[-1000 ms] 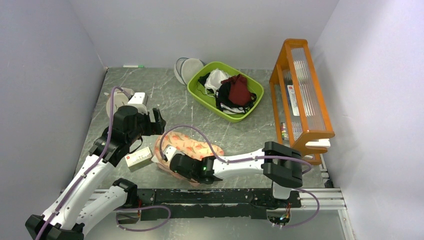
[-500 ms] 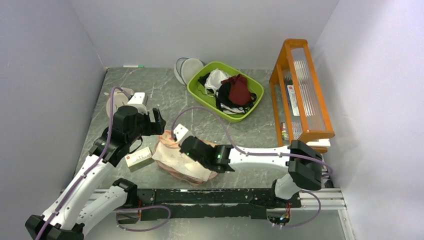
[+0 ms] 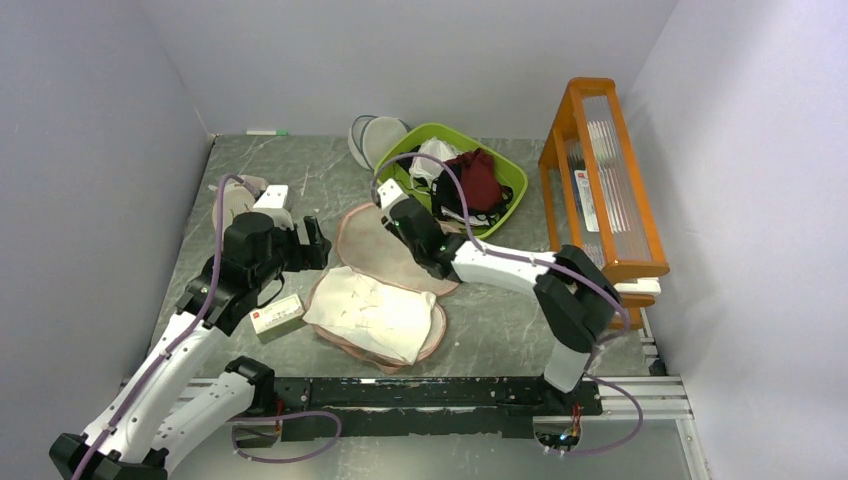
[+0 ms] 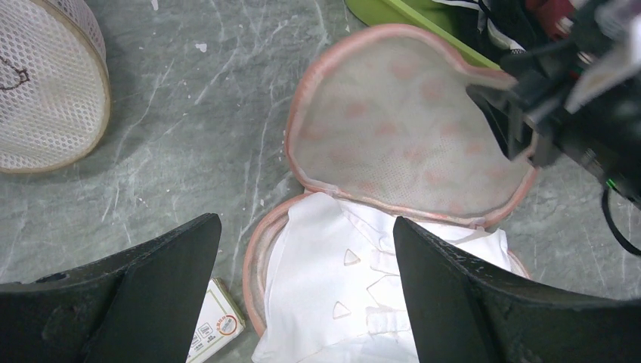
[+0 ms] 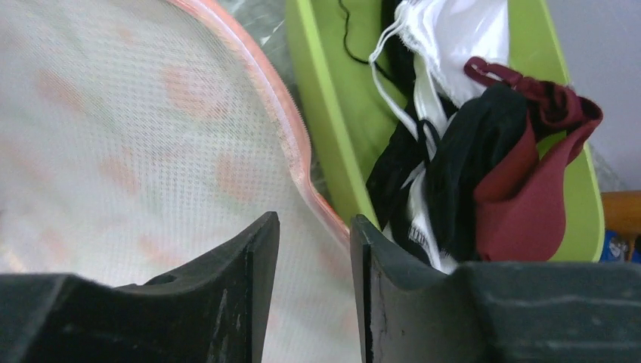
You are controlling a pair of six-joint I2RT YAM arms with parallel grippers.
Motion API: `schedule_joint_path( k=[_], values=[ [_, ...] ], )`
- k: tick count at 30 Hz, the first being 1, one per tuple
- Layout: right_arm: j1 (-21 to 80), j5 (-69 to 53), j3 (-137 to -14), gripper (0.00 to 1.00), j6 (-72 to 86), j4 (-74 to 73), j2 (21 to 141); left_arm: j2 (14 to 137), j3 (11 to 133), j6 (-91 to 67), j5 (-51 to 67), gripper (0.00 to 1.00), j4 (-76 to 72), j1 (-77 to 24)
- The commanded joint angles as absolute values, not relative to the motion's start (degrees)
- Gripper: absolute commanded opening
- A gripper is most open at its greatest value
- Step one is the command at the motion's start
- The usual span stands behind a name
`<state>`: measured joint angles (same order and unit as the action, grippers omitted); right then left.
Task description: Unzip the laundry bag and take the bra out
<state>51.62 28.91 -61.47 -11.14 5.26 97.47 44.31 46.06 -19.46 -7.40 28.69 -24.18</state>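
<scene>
The laundry bag (image 3: pixel 375 245) lies unzipped and spread open, its beige-lined far lobe (image 4: pixel 401 128) flipped back toward the green basket. The cream-white bra (image 3: pixel 370 315) lies in the near lobe, also in the left wrist view (image 4: pixel 355 287). My right gripper (image 3: pixel 392 212) is at the far lobe's rim beside the basket; its fingers stand slightly apart astride the pink rim (image 5: pixel 302 178), with lining showing between them (image 5: pixel 314 219). My left gripper (image 3: pixel 310 240) is wide open high above the bag's left side, its jaws framing the bra (image 4: pixel 307 219).
A green basket (image 3: pixel 400 180) of clothes with a dark red garment (image 3: pixel 478 180) sits behind the bag. A small box (image 3: pixel 277 318) lies left of the bag. A round beige pouch (image 3: pixel 232 200), a white mesh pouch (image 3: pixel 370 135) and an orange rack (image 3: pixel 600 190) stand around.
My right gripper has swept from the bag's near edge to its far side by the basket, folding the top lobe open and baring the bra. The left arm has stayed put.
</scene>
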Motion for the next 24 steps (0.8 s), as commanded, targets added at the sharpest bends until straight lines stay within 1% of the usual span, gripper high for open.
schedule_joint_path(
  k=[1,2,4,5,6,9,15,20,24],
  values=[
    [49.5,29.72,-69.66,0.44,-11.69,2.29,103.74,43.75,46.08,-19.13,-8.14,0.96,27.24,-23.79],
    [49.52,29.54,-71.46,0.48,-10.57,-0.36,104.31,43.73,46.06,-19.16,-8.17,0.96,27.31,-23.81],
    [49.91,28.32,-73.71,0.61,-7.94,-5.09,103.97,43.64,46.02,-19.07,-8.06,0.96,27.19,-23.82],
    [50.46,28.51,-74.3,0.71,-6.33,-7.17,103.26,43.6,45.96,-19.07,-8.07,0.96,27.1,-23.76],
    [50.77,28.47,-74.63,0.78,-4.24,-9.35,102.24,43.64,45.92,-19.07,-8.15,0.96,27.07,-23.81],
    [51.65,27.21,-74.49,0.87,2.14,-14.63,97.52,44.04,46.01,-18.99,-7.77,0.96,27.08,-23.78],
    [52.86,19.12,-67.12,0.94,11.84,-18.42,84.39,44.62,46.03,-18.85,-6.99,0.96,26.82,-23.73],
    [52.9,7.46,-58.34,0.94,22.9,-16.36,77.01,45.01,46.01,-18.63,-6.49,0.96,26.63,-23.64],
    [53.16,1.53,-50.31,0.93,31.99,-12.42,71.82,44.79,45.98,-18.65,-6.23,0.96,26.56,-23.55]
  ],
)
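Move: The white bra in the opened bag lies about 18 cm back from the right hand, level with it left-right and roughly 10 cm below. The bag's raised flap has its middle some 5 cm back and 3 cm right of that hand; the green basket is 11 cm ahead and 13 cm right, the small box about 18 cm back and 19 cm left. From the left hand, the bra is some 9 cm back, 9 cm right and 18 cm below. Carry the bag's flap about 3 cm farther forward with the right gripper while spreading its partly open fingers wide to let go of the edge. Then draw back some 13 cm towards the bra, rising well clear before dipping slightly at the end, tipping the fingers down and rolling the hand's left side up nearly 30 degrees. ##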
